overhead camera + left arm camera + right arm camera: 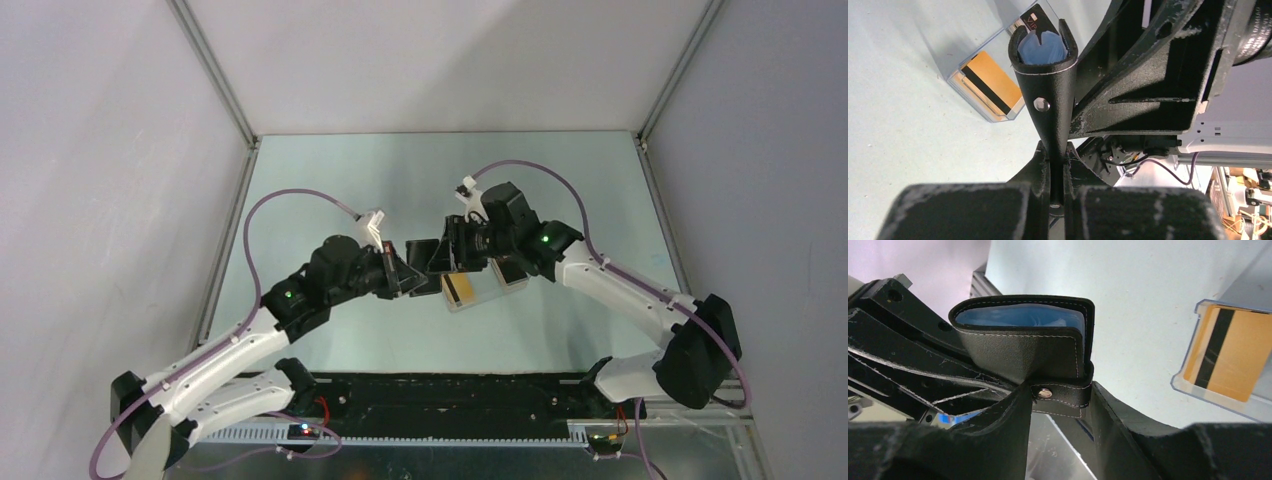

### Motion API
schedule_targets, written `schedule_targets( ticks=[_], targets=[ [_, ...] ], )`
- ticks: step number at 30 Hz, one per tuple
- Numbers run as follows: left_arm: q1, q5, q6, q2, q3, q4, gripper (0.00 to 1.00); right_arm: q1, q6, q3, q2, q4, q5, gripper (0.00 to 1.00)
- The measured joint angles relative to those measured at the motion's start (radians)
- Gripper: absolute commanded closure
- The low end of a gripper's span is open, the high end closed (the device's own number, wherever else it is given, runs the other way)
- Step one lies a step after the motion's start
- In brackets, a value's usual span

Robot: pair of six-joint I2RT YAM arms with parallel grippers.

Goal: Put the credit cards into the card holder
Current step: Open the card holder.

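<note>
The black card holder point(1048, 95) hangs above the table between both arms, its mouth spread to show the blue lining point(1018, 317). My left gripper point(1057, 152) is shut on the holder's lower edge, just below the stud. My right gripper point(1060, 395) has a finger pressed against each end of the studded strap point(1063, 392), shut on the holder. An orange credit card point(1228, 352) with a black stripe lies in the clear tray point(1180, 382). A dark credit card point(1034, 20) marked VIP shows behind the holder. In the top view the holder point(425, 255) sits between the two wrists.
The clear tray point(500, 292) rests on the pale green table just in front of the right wrist. Grey walls and metal rails point(225, 230) border the table. A black strip point(450, 395) runs between the arm bases at the near edge.
</note>
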Motion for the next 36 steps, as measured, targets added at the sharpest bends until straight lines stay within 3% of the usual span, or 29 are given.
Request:
schedule_targets(
  ticks=[9,13,19,23,28,32,36],
  targets=[
    [-0.002,-0.004,-0.002,-0.004,-0.008,0.021,1.0,0.053,-0.059,0.071,-0.025,-0.138,0.213,0.52],
    [-0.005,-0.003,-0.009,-0.011,-0.013,0.011,1.0,0.041,-0.092,0.076,-0.024,-0.235,0.417,0.52],
    [-0.006,0.005,-0.011,-0.012,-0.013,0.012,1.0,0.037,-0.115,0.076,-0.024,-0.309,0.552,0.5],
    [-0.006,0.005,-0.011,-0.012,-0.013,0.012,1.0,0.016,-0.117,0.076,-0.026,-0.313,0.519,0.49],
    [-0.006,0.005,-0.02,-0.012,-0.013,0.012,1.0,-0.068,-0.116,0.041,-0.107,-0.264,0.373,0.45],
    [-0.006,0.012,-0.027,-0.012,-0.013,0.012,1.0,-0.17,-0.081,-0.019,-0.233,-0.161,0.172,0.25],
    [-0.006,0.026,-0.026,-0.013,-0.013,0.012,1.0,-0.214,-0.05,-0.05,-0.272,-0.047,-0.014,0.18]
  ],
)
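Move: The card holder's strap sits between the right fingers. The card holder's middle lies about 3 cm to their left and 1 cm back; from the left fingers, which already grip it, some 2 cm ahead and 2 cm right. Down on the table, roughly 18 cm below the right hand, the orange cards lie about 6 cm to its right and level with it, the black cards about 21 cm right and 6 cm ahead. The card holder's strap, already caught by the right fingers, is drawn off to the right, about 8 cm, with the hand easing 4 cm forward, dipping 3 cm and swinging its fingers downward and clockwise. The right hand then climbs some 9 cm, swings most of the way back and opens, clear of the strap; the left keeps its pinch on the card holder, almost still. ##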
